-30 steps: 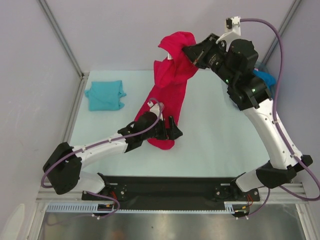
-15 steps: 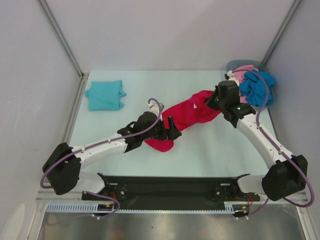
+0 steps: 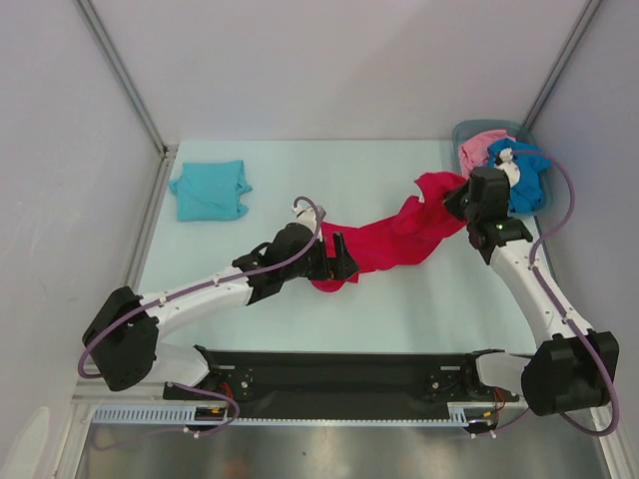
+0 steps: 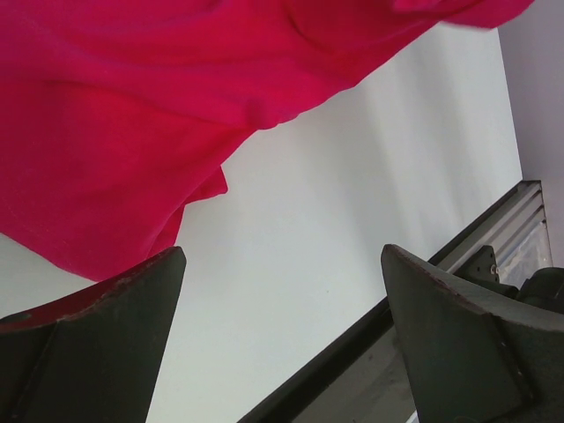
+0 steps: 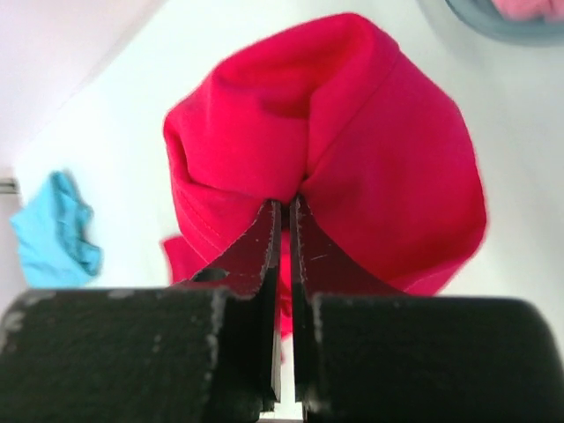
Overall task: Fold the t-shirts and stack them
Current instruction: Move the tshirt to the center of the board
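Observation:
A bright red t-shirt (image 3: 394,239) lies stretched in a crumpled band across the middle of the table. My right gripper (image 3: 455,201) is shut on its far right end, and the cloth bunches round the closed fingertips (image 5: 284,204) as a red mound (image 5: 352,115). My left gripper (image 3: 344,261) hovers open at the shirt's near left end. Its wide-spread fingers (image 4: 97,344) frame bare table, with red cloth (image 4: 132,106) just beyond them. A light teal t-shirt (image 3: 210,190) lies folded at the far left.
A grey bin (image 3: 467,128) stands at the far right corner, holding a pink shirt (image 3: 482,148) and a blue shirt (image 3: 529,185), right behind my right wrist. The table's black front rail (image 4: 352,352) runs close below the left gripper.
My right arm has come down from high above the table and pulled the red shirt out to the right, towards the bin. The left gripper stayed open in place.

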`<state>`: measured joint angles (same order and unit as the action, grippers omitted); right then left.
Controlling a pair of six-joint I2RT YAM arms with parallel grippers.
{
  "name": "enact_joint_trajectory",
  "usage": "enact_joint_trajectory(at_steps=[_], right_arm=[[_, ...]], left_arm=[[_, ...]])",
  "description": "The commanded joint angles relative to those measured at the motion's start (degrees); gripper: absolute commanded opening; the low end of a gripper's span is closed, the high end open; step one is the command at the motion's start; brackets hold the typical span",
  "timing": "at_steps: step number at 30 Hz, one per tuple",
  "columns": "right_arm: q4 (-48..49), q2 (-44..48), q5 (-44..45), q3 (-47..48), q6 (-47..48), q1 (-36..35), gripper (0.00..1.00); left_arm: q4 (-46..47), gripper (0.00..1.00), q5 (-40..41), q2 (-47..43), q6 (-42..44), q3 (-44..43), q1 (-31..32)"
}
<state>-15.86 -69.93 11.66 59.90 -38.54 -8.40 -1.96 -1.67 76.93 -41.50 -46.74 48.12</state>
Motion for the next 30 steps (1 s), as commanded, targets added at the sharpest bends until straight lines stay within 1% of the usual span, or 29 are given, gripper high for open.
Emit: enact_joint_trajectory(at_steps=[1,4,5,7,8,11,12,14,17,19,20,24,30], right_arm=[[3.5,2.3,1.0,-6.6,-2.5,-0.1,0.0],[3.9,2.9,1.3,-9.7,-3.0,0.2,0.0],[3.8,2.9,1.5,-10.0,-3.3,0.2,0.05],[3.0,2.5,2.3,-9.5,-3.5,0.4,0.25],[2.4,2.3,2.6,-8.8,-3.6,0.4,0.42],[0.7,2.6,4.3,-5.4,-2.9,0.5,0.59],[0.4,3.0,4.6,-4.4,-2.2,0.5,0.62],[-0.1,2.8,4.9,0.0,-1.4,0.9,0.63],[-2.9,2.7,5.2,4.1,-0.4,1.1,0.64],[-3.5,4.3,5.1,3.5,-0.9,0.8,0.64],[-3.7,5.1,5.4,2.3,-1.4,0.3,0.64],[-0.8,11.2,7.4,-11.5,-3.5,-1.6,0.63],[-0.6,14.6,6.4,-21.8,-4.8,-2.2,0.62]], left_arm=[[-0.2,1.0,1.1,-1.8,1.2,-2.0,0.4],[-0.2,1.0,1.0,-2.0,1.2,-2.0,0.4],[-0.2,1.0,1.0,-2.0,1.2,-2.0,0.4],[-0.2,1.0,0.9,-2.4,1.2,-2.2,0.4],[-0.3,1.0,1.0,-2.5,1.2,-2.2,0.4],[-0.5,1.0,1.0,-3.1,1.1,-2.0,0.5],[-0.6,1.0,1.0,-3.2,1.0,-1.9,0.5],[-0.6,1.0,1.1,-3.9,0.9,-1.2,0.5],[-0.6,1.0,1.2,-4.8,0.7,0.0,0.6],[-0.5,1.0,1.4,-5.2,0.5,0.7,0.6],[-0.3,1.0,1.3,-5.5,0.4,1.5,0.7],[0.6,1.0,1.2,-5.6,0.0,3.4,0.9],[1.7,1.0,0.5,-5.0,-0.3,5.0,1.2]])
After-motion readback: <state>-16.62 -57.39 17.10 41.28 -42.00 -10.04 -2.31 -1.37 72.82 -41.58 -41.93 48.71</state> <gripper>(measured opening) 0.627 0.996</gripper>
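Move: The right hand still pinches the bunched right end of the red t-shirt; the shirt's middle lies about 11 cm to its left, 5 cm nearer the base and some 20 cm lower. The grey bin with the pink and blue shirts is about 13 cm farther out and 15 cm to the right; the folded teal shirt is roughly 55 cm left and 8 cm farther out. From the left hand, open above the shirt's left end, the shirt's middle is about 9 cm ahead, 12 cm right and 13 cm below. The right hand flicks down about 8 cm and back some 3 cm towards the board, its fingertips tipping down about 10 degrees, and its fingers spring from shut to a bit over half open at the bottom, letting go of the red t-shirt's right end. Empty, it rises about 10 cm while easing forward, then swings back and down again, ending about 7 cm nearer the base and 7 cm lower than it began, still open over the shirt's right part, as the open left hand drifts a couple of centimetres back and to its left. ##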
